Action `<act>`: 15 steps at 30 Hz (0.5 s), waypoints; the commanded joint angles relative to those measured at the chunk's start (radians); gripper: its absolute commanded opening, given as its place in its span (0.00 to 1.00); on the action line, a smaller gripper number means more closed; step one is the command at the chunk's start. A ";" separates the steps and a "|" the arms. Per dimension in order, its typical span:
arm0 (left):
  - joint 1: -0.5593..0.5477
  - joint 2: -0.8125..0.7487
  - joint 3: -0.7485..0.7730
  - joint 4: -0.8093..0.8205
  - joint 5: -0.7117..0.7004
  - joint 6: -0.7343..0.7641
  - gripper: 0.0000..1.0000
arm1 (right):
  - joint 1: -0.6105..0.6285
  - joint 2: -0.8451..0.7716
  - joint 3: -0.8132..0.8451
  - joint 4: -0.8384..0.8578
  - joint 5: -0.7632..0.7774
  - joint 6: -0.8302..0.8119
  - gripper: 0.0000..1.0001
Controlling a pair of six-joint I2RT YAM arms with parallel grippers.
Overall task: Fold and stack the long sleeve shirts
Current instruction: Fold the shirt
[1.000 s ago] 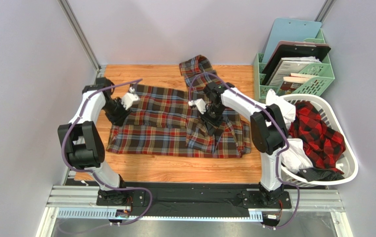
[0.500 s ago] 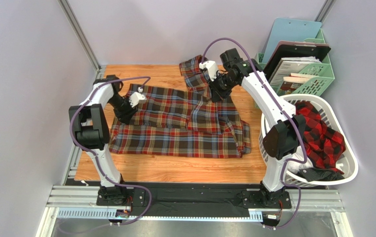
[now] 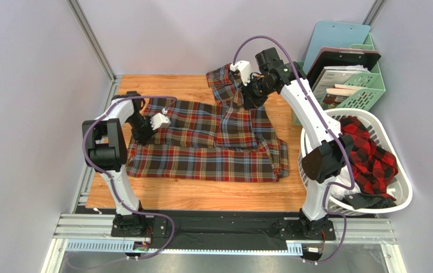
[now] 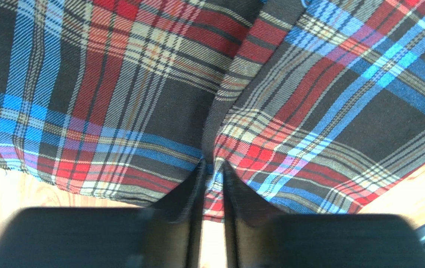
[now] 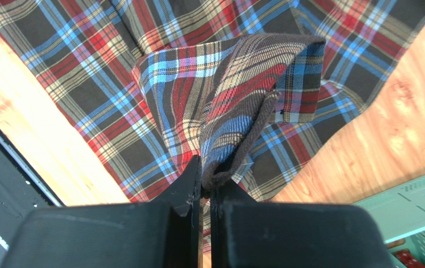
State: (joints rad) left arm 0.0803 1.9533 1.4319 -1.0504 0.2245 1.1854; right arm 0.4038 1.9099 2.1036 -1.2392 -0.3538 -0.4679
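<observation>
One long sleeve shirt, a dark tartan point(image 3: 201, 153), lies spread on the wooden table point(image 3: 201, 196). My right gripper point(image 3: 247, 101) is raised over the shirt's far right part. It is shut on a bunched fold of the sleeve point(image 5: 242, 106), which hangs from its tips point(image 5: 206, 180). My left gripper point(image 3: 143, 135) is low at the shirt's left edge. Its jaws point(image 4: 213, 166) pinch a narrow ridge of the tartan cloth point(image 4: 332, 106). A red-and-black checked shirt point(image 3: 369, 153) lies crumpled in the white basket point(image 3: 407, 190) at the right.
A green organizer point(image 3: 366, 96) with clipboards and papers stands at the back right, close to my right arm. White cloth point(image 3: 338, 170) also fills the basket. Grey walls enclose the table on the left, back and right. Bare wood shows in front of the shirt.
My right gripper has lifted the sleeve from the shirt's middle up and toward the back. My left gripper has shifted slightly along the left edge and closed on the cloth.
</observation>
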 commanded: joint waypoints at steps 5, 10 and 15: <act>-0.004 -0.031 0.022 -0.026 0.013 0.026 0.00 | -0.017 -0.005 0.104 0.003 0.027 -0.003 0.00; -0.002 -0.047 0.065 -0.023 0.013 0.008 0.00 | -0.033 -0.009 0.140 0.017 0.042 -0.005 0.00; -0.002 -0.050 0.071 0.073 -0.014 -0.032 0.00 | -0.048 -0.006 0.191 0.052 0.065 -0.003 0.00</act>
State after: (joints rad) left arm 0.0799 1.9526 1.4757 -1.0500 0.2153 1.1820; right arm 0.3714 1.9106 2.2185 -1.2369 -0.3214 -0.4679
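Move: Just under the left fingertips, about 1 cm below, lies the pinch spot at the shirt's left edge; the far left corner is some 19 cm ahead and 1 cm right, the near left corner 13 cm back and 1 cm left. From the right hand, already holding cloth high up, the far sleeve lies about 22 cm ahead and 6 cm left, the near right corner 18 cm back and 12 cm right, both roughly 20 cm below. Closing fully on the shirt's left edge, the left hand pinches it where it stands, then eases forward about 1.5 cm with a slight rise. The right hand keeps its shut grip and goes on lifting its bunch of shirt, some 3.5 cm up with about 2 cm forward and a little to the right, tilting its fingers slightly more outward. ##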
